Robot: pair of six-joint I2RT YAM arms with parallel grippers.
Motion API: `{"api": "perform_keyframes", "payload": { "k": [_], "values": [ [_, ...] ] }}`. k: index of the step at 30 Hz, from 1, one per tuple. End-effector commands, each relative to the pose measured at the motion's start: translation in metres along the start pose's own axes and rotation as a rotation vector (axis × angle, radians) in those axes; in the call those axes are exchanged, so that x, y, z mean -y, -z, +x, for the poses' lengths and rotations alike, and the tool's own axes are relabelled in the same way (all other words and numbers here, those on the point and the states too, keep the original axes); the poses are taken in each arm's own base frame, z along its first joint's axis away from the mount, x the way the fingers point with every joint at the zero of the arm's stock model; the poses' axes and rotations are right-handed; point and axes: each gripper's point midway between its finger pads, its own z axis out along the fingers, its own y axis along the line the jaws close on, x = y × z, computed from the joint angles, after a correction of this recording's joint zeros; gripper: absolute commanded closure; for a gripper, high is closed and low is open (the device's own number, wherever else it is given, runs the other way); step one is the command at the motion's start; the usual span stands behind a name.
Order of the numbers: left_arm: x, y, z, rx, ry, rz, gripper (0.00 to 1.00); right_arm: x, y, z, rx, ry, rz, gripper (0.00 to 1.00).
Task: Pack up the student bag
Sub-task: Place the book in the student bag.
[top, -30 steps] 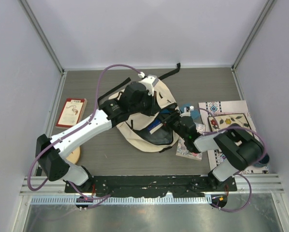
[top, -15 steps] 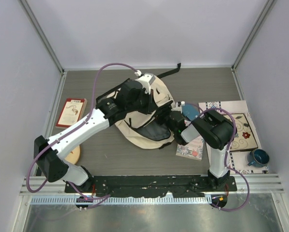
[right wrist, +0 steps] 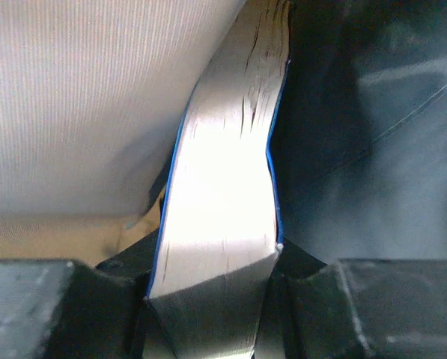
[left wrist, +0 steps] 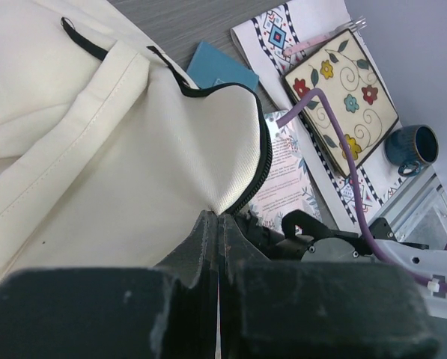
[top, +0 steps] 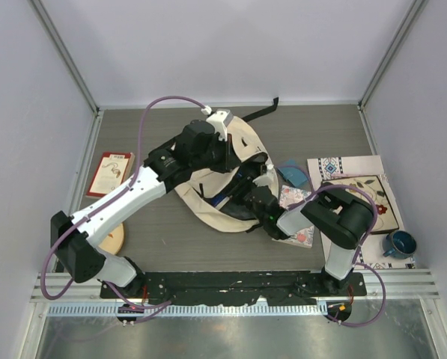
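The cream student bag point(top: 216, 213) lies in the middle of the table with its zipped mouth facing right. My left gripper point(top: 236, 161) is shut on the edge of the bag's upper flap point(left wrist: 223, 196) beside the black zipper and holds it raised. My right gripper point(top: 245, 197) reaches into the opening, shut on a blue-covered book point(right wrist: 219, 217) with white page edges. In the right wrist view the book points into the bag, with cream fabric point(right wrist: 81, 97) above left and dark lining point(right wrist: 373, 120) to the right.
A red book point(top: 111, 172) and a round wooden piece point(top: 117, 239) lie at the left. Right of the bag are a blue notebook point(top: 291, 173), a floral booklet point(top: 298, 223), a patterned placemat point(top: 341, 166) with a flowered tray point(top: 365, 196), and a blue mug point(top: 400, 243). A black strap point(top: 262, 113) trails toward the back.
My right gripper has moved left with the blue book into the bag's mouth. The left gripper has shifted slightly back and left with the flap.
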Motion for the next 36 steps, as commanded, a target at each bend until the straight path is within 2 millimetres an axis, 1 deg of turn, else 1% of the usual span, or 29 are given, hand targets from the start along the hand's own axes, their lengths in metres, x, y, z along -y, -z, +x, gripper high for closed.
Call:
{"api": "perform_keyframes", "payload": {
  "k": [1,2,3,4,5,6,7,8,10,11,12,13,16,18,19,21,22,23,24,26,27,28,29,31,32,33,34,35,36],
  "values": [
    [0.025,0.018,-0.027,0.08,-0.001,0.098,1.0,-0.139,0.021,-0.07,0.249,-0.111,-0.462,0.99],
    [0.026,0.018,-0.027,0.077,0.002,0.107,1.0,-0.138,0.018,-0.069,0.249,-0.11,-0.453,0.99],
    [0.027,0.019,-0.026,0.076,0.005,0.115,1.0,-0.142,0.015,-0.071,0.261,-0.11,-0.46,0.99],
    [0.029,0.02,-0.028,0.08,0.003,0.123,1.0,-0.14,0.012,-0.072,0.268,-0.111,-0.455,0.99],
    [0.03,0.022,-0.027,0.079,0.003,0.129,1.0,-0.135,0.007,-0.074,0.283,-0.119,-0.442,0.99],
    [0.031,0.023,-0.028,0.081,0.004,0.132,1.0,-0.137,0.003,-0.077,0.294,-0.13,-0.448,0.99],
    [0.031,0.025,-0.028,0.084,0.002,0.133,1.0,-0.134,0.0,-0.08,0.302,-0.137,-0.448,0.99],
    [0.031,0.026,-0.027,0.085,0.0,0.134,1.0,-0.13,-0.005,-0.079,0.305,-0.14,-0.443,0.99],
    [0.031,0.028,-0.027,0.086,-0.005,0.139,1.0,-0.129,-0.012,-0.091,0.337,-0.195,-0.45,0.99],
    [0.032,0.031,-0.028,0.091,-0.007,0.142,1.0,-0.119,-0.019,-0.09,0.341,-0.208,-0.432,0.99],
    [0.032,0.032,-0.027,0.094,-0.009,0.141,1.0,-0.12,-0.023,-0.097,0.357,-0.252,-0.441,0.99],
    [0.031,0.032,-0.026,0.094,-0.014,0.141,1.0,-0.12,-0.024,-0.1,0.369,-0.266,-0.451,0.99],
    [0.032,0.035,-0.026,0.103,-0.021,0.148,1.0,-0.114,-0.032,-0.105,0.402,-0.284,-0.437,0.99],
    [0.032,0.035,-0.025,0.099,-0.026,0.152,1.0,-0.111,-0.038,-0.105,0.409,-0.293,-0.431,0.98],
    [0.032,0.034,-0.024,0.097,-0.027,0.153,1.0,-0.109,-0.042,-0.105,0.404,-0.304,-0.422,0.9],
    [0.028,0.031,-0.018,0.083,-0.024,0.146,1.0,-0.106,-0.046,-0.103,0.399,-0.31,-0.407,0.79],
    [0.028,0.03,-0.018,0.082,-0.022,0.146,1.0,-0.098,-0.05,-0.101,0.396,-0.321,-0.372,0.66],
    [0.027,0.029,-0.016,0.077,-0.019,0.144,1.0,-0.092,-0.051,-0.099,0.391,-0.34,-0.352,0.61],
    [0.025,0.028,-0.013,0.073,-0.016,0.14,1.0,-0.08,-0.049,-0.096,0.387,-0.344,-0.316,0.56],
    [0.021,0.027,-0.01,0.073,-0.011,0.122,1.0,-0.065,-0.047,-0.093,0.379,-0.365,-0.26,0.42],
    [0.018,0.026,-0.007,0.07,-0.01,0.111,1.0,-0.052,-0.044,-0.087,0.367,-0.351,-0.214,0.38],
    [0.016,0.026,-0.006,0.072,-0.009,0.104,1.0,-0.041,-0.044,-0.083,0.353,-0.334,-0.168,0.27],
    [0.013,0.026,-0.007,0.078,-0.008,0.09,1.0,-0.041,-0.041,-0.083,0.345,-0.336,-0.156,0.24],
    [0.008,0.023,-0.001,0.062,-0.005,0.077,1.0,-0.021,-0.037,-0.074,0.314,-0.317,-0.073,0.21],
    [0.006,0.022,0.0,0.062,-0.002,0.07,1.0,-0.024,-0.034,-0.073,0.296,-0.321,-0.066,0.21],
    [0.004,0.022,0.0,0.061,0.001,0.063,1.0,-0.021,-0.033,-0.071,0.281,-0.314,-0.047,0.2],
    [0.003,0.021,0.001,0.061,0.003,0.06,1.0,-0.014,-0.032,-0.066,0.259,-0.301,-0.007,0.19],
    [0.002,0.021,0.001,0.061,0.004,0.055,1.0,-0.019,-0.027,-0.066,0.245,-0.301,-0.012,0.19],
    [0.001,0.021,0.001,0.062,0.005,0.05,1.0,-0.017,-0.026,-0.064,0.233,-0.301,0.004,0.18]
  ]
}}
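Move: The right hand, inside the bag, already grips the book; the place it is taking the book to, deeper in the bag, lies about 8 cm ahead and roughly 2 cm down. From that hand, the teal notebook is some 17 cm right and 6 cm ahead, and the floral book about 17 cm right and 8 cm back, both lower. For the left hand, which pinches the bag's raised flap, that spot is about 17 cm below, 5 cm ahead and 3 cm right. After easing about a centimetre back and left, the right hand drives forward roughly 8 cm, sinking slightly, to push the held book farther into the bag under the flap while turning clockwise. Its fingers then open wide and it begins backing out, about 3 cm right and 2 cm back. The left hand keeps the flap pinched and drifts a little down and back. ##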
